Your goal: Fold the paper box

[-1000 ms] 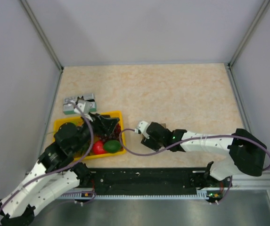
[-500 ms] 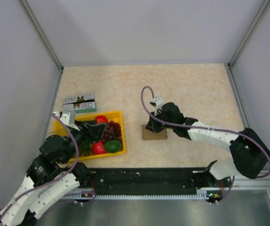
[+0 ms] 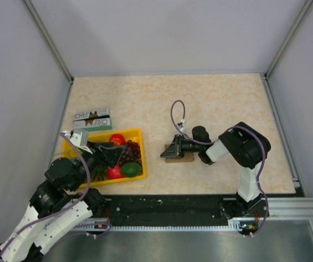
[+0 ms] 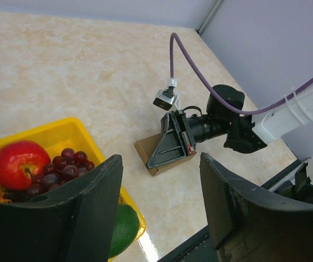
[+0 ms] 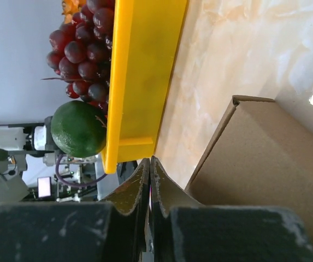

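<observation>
The paper box (image 3: pixel 184 159) is a small brown cardboard piece lying flat on the table, right of the yellow tray. My right gripper (image 3: pixel 163 155) lies low and sideways over it, fingertips pointing left past its left edge. In the right wrist view this gripper (image 5: pixel 149 161) is shut with nothing between its fingers, and the box (image 5: pixel 260 169) sits just beside them. My left gripper (image 4: pixel 161 218) hovers open and empty above the tray's right end. From there I see the box (image 4: pixel 143 149) under the right gripper (image 4: pixel 152 162).
The yellow tray (image 3: pixel 138 132) holds a red apple (image 3: pixel 117 138), dark grapes (image 3: pixel 130 152) and a green fruit (image 3: pixel 129 169). A green-and-white carton (image 3: pixel 92 119) lies behind the tray. Grey walls enclose the table; a black rail (image 3: pixel 167 206) runs along the near edge.
The right gripper shut and its arm folded in, laying the gripper sideways over the box. The left arm pulled back toward the tray's near left, then held still.
</observation>
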Robot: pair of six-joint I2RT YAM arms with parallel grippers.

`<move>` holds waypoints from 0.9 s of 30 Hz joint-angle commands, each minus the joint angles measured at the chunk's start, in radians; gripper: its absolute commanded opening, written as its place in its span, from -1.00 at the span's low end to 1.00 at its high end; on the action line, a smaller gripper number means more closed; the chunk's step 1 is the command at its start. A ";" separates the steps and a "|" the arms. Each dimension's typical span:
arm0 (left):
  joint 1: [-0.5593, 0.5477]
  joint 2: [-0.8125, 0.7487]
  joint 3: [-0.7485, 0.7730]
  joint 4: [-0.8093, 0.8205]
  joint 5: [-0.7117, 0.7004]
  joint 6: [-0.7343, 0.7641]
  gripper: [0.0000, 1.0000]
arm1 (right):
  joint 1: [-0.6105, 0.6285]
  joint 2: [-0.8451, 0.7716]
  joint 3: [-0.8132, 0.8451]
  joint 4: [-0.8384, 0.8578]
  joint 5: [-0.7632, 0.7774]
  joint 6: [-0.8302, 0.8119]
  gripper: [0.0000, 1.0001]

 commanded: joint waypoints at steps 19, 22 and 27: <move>0.002 0.016 0.020 0.031 0.052 0.024 0.26 | 0.093 -0.365 0.526 -1.505 0.586 -0.978 0.05; 0.002 0.006 0.018 0.025 0.055 0.029 0.26 | 0.221 -0.360 0.509 -1.533 0.793 -1.127 0.18; 0.002 -0.005 0.027 0.006 0.056 0.037 0.26 | 0.366 -0.372 0.452 -1.411 0.985 -1.180 0.36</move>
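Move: At the box's left end, the right hand has its shut fingers reaching leftward; the paper box lies flat with its middle about 6 cm to the right, 1 cm ahead and 2 cm lower. In the yellow tray on that hand's other side, the avocado is some 13 cm left and 6 cm back, the grapes 13 cm left and 2 cm ahead, both about level with it. From the left hand the box lies roughly 9 cm ahead, 21 cm right and 28 cm below. Pushing with its shut fingertips on the left end of the box, the right hand first slides about 3 cm forward and to the right, dipping slightly. Then it comes off the box, rising and swinging forward while the fingers open to about two-thirds, and drops some 5 cm down and back again as the wrist turns about 70 degrees in all to point the fingers mostly down, just off the box's left end. ##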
